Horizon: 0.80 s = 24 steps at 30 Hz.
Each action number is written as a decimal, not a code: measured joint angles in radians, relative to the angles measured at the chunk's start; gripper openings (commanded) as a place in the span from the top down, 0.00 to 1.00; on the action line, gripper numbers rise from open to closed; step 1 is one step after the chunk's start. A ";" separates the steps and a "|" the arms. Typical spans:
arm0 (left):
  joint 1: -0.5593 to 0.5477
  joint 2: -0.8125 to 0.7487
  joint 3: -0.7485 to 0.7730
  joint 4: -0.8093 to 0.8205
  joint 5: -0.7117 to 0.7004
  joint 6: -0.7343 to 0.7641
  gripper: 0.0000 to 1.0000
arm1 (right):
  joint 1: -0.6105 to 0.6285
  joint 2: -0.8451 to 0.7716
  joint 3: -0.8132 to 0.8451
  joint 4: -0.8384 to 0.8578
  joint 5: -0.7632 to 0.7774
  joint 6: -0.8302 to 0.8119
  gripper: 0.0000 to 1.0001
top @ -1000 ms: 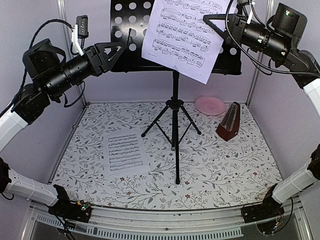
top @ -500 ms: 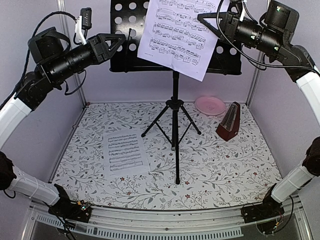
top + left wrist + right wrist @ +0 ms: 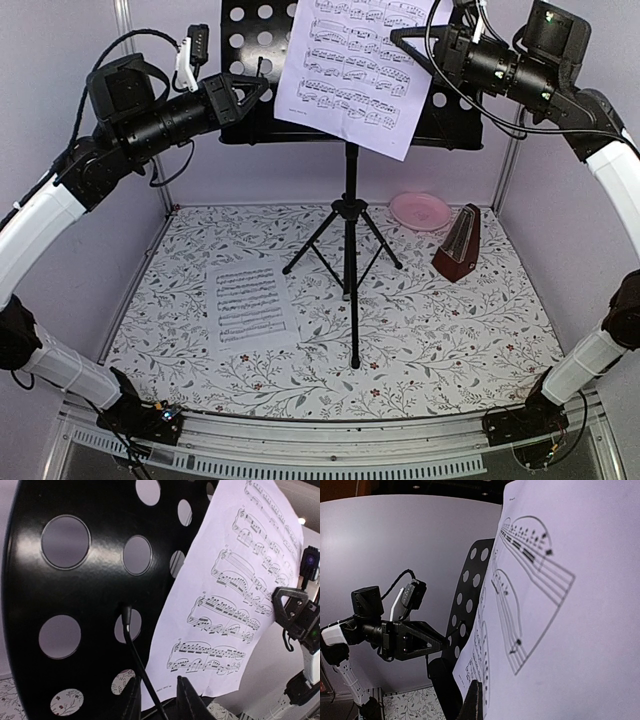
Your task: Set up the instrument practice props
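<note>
The black perforated music stand desk (image 3: pixel 250 35) stands on tripod legs (image 3: pixel 350 230) at the back centre. My right gripper (image 3: pixel 400 38) is shut on the right edge of a white sheet-music page (image 3: pixel 350 70) and holds it tilted against the desk front. In the right wrist view the page (image 3: pixel 560 605) fills the frame beside one finger (image 3: pixel 472 702). My left gripper (image 3: pixel 262 88) is open at the desk's left part, its fingers (image 3: pixel 132 700) either side of the thin wire page holder (image 3: pixel 135 650). A second page (image 3: pixel 250 305) lies flat on the table. The metronome (image 3: pixel 458 243) stands at the right.
A pink round plate (image 3: pixel 420 210) lies behind the metronome at the back right. The floral table mat (image 3: pixel 450 330) is enclosed by pale walls on three sides. The stand's front leg (image 3: pixel 354 340) reaches toward the table's middle.
My left gripper has moved right and slightly up, onto the desk's left part by the wire holder. My right gripper has shifted the held page slightly left.
</note>
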 measured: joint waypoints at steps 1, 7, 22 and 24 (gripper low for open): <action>0.000 0.003 0.003 0.000 0.001 -0.003 0.78 | 0.000 0.003 0.005 0.001 0.003 -0.004 1.00; 0.001 0.003 0.005 0.008 0.009 -0.026 0.96 | 0.000 0.029 0.035 0.000 0.013 -0.026 1.00; 0.003 -0.073 -0.156 0.202 0.043 -0.024 1.00 | 0.000 0.096 0.085 0.018 0.035 -0.092 1.00; 0.004 -0.071 -0.156 0.208 0.049 -0.020 1.00 | 0.000 0.106 0.086 0.027 0.016 -0.116 1.00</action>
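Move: The left hand has the stand's page-holder rod standing between its still-open fingers, within about 1 cm and at the same height. The sheet's middle is some 15 cm to that hand's right and roughly 3 cm ahead, its left edge nearer. The right hand already pinches the sheet; the music stand's desk centre lies about 10 cm ahead of it, 6 cm left and 6 cm lower, the page-holder rod about 21 cm left, 2 cm ahead and 7 cm lower. Staying nearly in place, the left hand shuts its fingers on the page-holder rod, then eases back about 1.5 cm, drawing the rod away from the desk with a slight wrist turn. Meanwhile the right hand keeps its pinch on the sheet and carries it forward and left, about 3 cm in all, towards the desk and in behind the rod, its fingers tipping down slightly. ##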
